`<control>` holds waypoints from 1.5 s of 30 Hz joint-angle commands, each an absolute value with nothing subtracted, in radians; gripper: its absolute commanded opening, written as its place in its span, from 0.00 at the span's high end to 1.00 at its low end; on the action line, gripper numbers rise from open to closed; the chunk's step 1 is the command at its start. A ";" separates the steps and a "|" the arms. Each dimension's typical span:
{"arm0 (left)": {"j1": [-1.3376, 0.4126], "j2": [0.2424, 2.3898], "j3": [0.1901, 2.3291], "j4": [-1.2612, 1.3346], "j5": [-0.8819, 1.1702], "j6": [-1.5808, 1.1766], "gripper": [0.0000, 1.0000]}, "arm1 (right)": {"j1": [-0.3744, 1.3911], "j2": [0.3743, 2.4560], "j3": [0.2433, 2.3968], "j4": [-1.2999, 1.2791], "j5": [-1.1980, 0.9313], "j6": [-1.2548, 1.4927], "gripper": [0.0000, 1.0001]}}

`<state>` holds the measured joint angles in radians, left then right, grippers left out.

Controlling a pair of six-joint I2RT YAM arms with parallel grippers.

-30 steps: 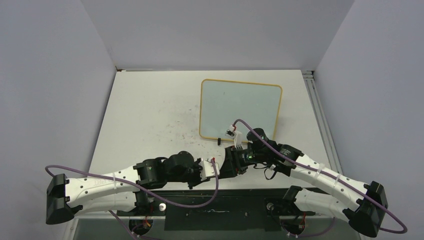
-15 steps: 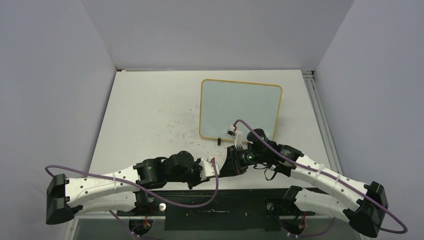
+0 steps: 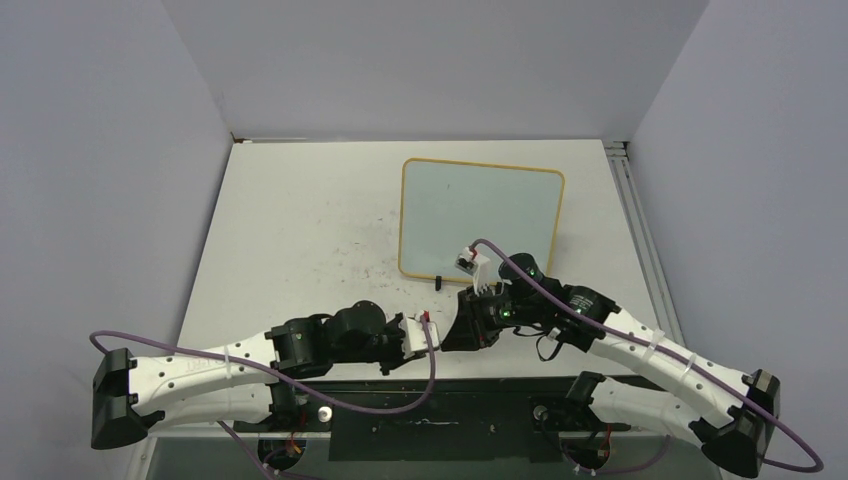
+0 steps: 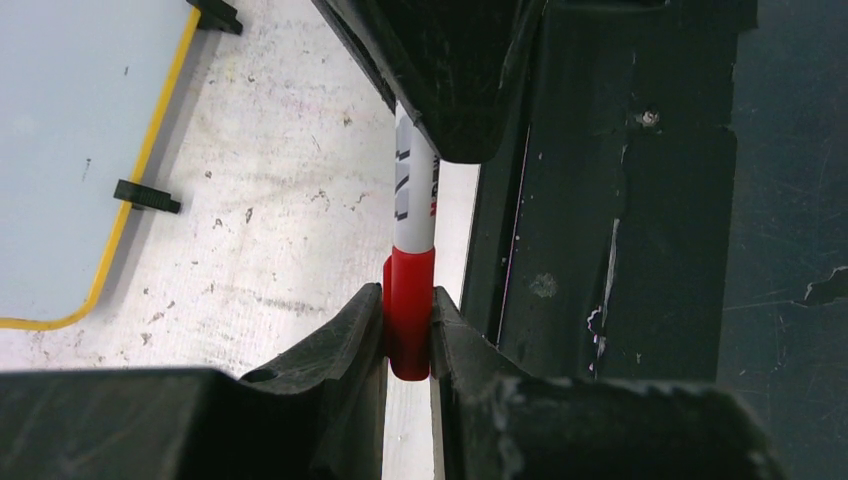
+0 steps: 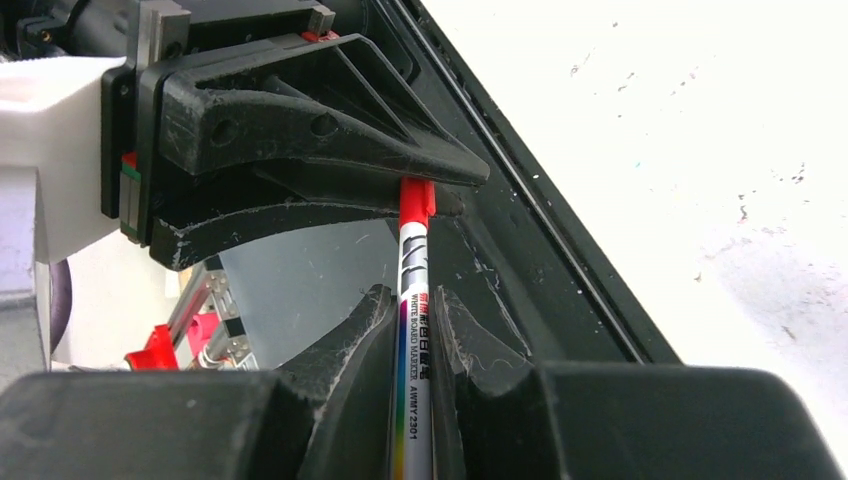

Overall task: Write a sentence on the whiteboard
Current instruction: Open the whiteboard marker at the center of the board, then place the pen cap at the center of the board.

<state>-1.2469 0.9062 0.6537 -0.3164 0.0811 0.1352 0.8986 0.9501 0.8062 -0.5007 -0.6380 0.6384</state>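
The whiteboard (image 3: 480,212), pale with a yellow-wood frame, lies on the table beyond both arms; its corner shows in the left wrist view (image 4: 70,150). No sentence shows on its surface. A white marker (image 4: 413,190) with a red cap (image 4: 410,300) is held between the two grippers near the table's front edge. My left gripper (image 4: 408,296) is shut on the red cap. My right gripper (image 5: 413,296) is shut on the marker's printed barrel (image 5: 414,270). In the top view the left gripper (image 3: 428,336) and right gripper (image 3: 462,330) meet tip to tip, hiding the marker.
The scuffed white tabletop (image 3: 300,230) spreads left of the board. A black clip foot (image 4: 147,196) juts from the board's near edge. The black base rail (image 4: 620,200) runs along the table's front, right under the grippers. Grey walls enclose the table.
The right gripper has shut on the marker's barrel. The right arm has shifted slightly to the right. The left arm has held still.
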 commanded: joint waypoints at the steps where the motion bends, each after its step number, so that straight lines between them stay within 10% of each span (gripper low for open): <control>1: -1.241 0.900 0.668 -0.330 0.044 0.132 1.00 | 0.875 0.890 0.892 -0.588 -0.604 0.556 0.95; 25: -1.240 0.857 0.666 -0.345 -0.082 0.100 1.00 | 0.763 0.881 1.203 -0.994 -0.435 0.360 0.95; 45: -1.126 1.165 0.560 -0.155 -0.386 -0.710 1.00 | 0.764 0.598 0.782 -0.259 -0.003 0.526 0.95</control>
<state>-1.1339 1.1213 0.5472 -0.2138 -0.3626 -0.6090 0.7654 0.6048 0.7959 -0.4015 -0.0521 0.5110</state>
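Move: The red cap is already pinched between the left fingers, right at that hand's point. From the right hand, which grips the marker body, the cap lies about 6 cm to the left, 1 cm ahead and 3 cm lower. The whiteboard's middle lies roughly 38 cm ahead of the right hand, 9 cm to its right and 20 cm below, with its left black clip some 25 cm ahead, 2 cm left and 20 cm below. Both hands keep their pinch, left on the red cap and right on the marker body, as the right draws away to the right and up, then swings forward towards the whiteboard, about 15 cm overall, turning clockwise and tipping up. The left first follows 2–3 cm right and up, goes back left and down, then moves forward and down some 7 cm, turning about 50 degrees counter-clockwise. ##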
